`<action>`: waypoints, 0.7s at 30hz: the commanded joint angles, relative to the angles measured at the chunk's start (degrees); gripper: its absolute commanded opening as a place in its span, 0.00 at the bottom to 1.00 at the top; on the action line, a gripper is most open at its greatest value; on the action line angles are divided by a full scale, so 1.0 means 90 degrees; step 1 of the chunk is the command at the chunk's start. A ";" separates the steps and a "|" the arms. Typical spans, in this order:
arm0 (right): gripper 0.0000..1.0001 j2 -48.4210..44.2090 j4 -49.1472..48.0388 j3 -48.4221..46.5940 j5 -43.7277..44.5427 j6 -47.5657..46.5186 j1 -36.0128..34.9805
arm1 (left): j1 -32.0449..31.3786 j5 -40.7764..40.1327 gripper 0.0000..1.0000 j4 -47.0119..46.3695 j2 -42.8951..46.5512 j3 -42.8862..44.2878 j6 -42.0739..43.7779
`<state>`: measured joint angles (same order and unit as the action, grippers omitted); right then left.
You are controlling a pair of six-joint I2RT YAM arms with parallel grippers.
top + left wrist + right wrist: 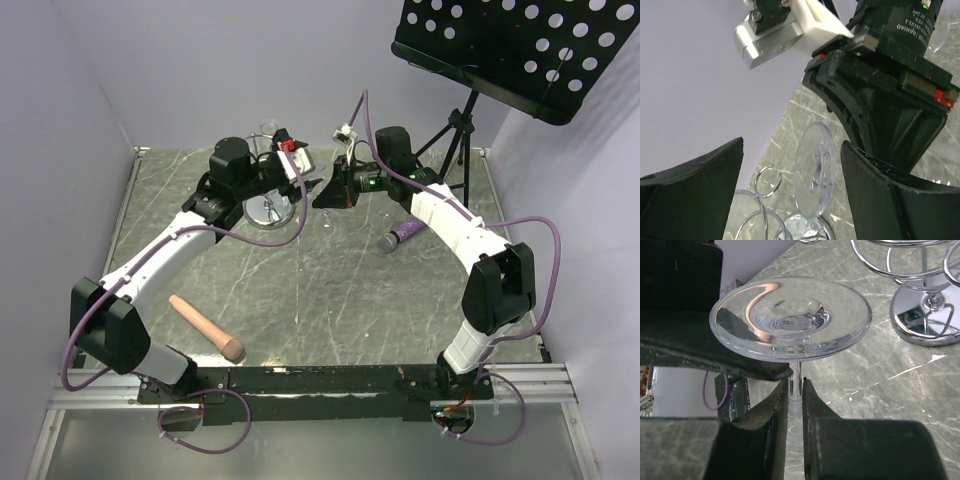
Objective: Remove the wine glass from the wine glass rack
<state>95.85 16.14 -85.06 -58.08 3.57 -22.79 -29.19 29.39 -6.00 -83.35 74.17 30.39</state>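
Note:
My right gripper (795, 382) is shut on the thin stem of the clear wine glass (790, 315). The glass's round foot faces the camera just beyond the fingertips. The silver wine glass rack (925, 320) stands to the left of the glass, with its shiny round base on the table and its wire loops above. No loop shows around the stem. In the left wrist view my left gripper (792, 150) is open, with the glass foot (815, 170) and a rack loop (765, 180) between its fingers. In the top view both grippers meet just to the right of the rack (270, 210).
A black music stand (520, 40) on a tripod stands at the back right. A purple tube (405, 233) lies under the right arm. A wooden rod (205, 328) lies at the front left. Walls close in the table on the back and both sides.

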 commanded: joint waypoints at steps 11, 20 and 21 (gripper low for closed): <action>0.00 -0.0357 -0.0270 -0.0149 -0.0070 0.0023 -0.0037 | -0.0116 0.0387 0.66 -0.0095 -0.0289 0.0411 -0.0096; 0.00 -0.0240 -0.0260 -0.0227 -0.0118 0.0072 -0.0037 | -0.0126 0.0563 0.42 0.0334 -0.0455 0.0547 0.0080; 0.00 -0.0231 -0.0260 -0.0227 -0.0118 0.0062 -0.0037 | -0.0126 0.0534 0.38 0.0402 -0.0514 0.0577 0.0070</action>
<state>95.85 16.32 -85.06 -57.36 3.64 -23.00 -30.09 32.49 -4.25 -86.35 76.14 29.56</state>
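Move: The wine glass hangs foot-up, its stem already pinched by the right fingers, with the foot about 5 cm above that hand. From the left hand, the foot is roughly 3 cm to the right, 1 cm ahead and 2 cm lower. The rack's middle lies some 8 cm left of the left hand, 6 cm ahead and 17 cm below; the purple microphone is about 20 cm right, 1 cm ahead and 32 cm down. The wine glass's foot is straddled by the left fingers, one passing over the disc and the other under it beside the stem, as the left hand eases about 2 cm right and 1.5 cm down. They close from wide open to just under half open. The right hand stays put, still pinching the stem. ##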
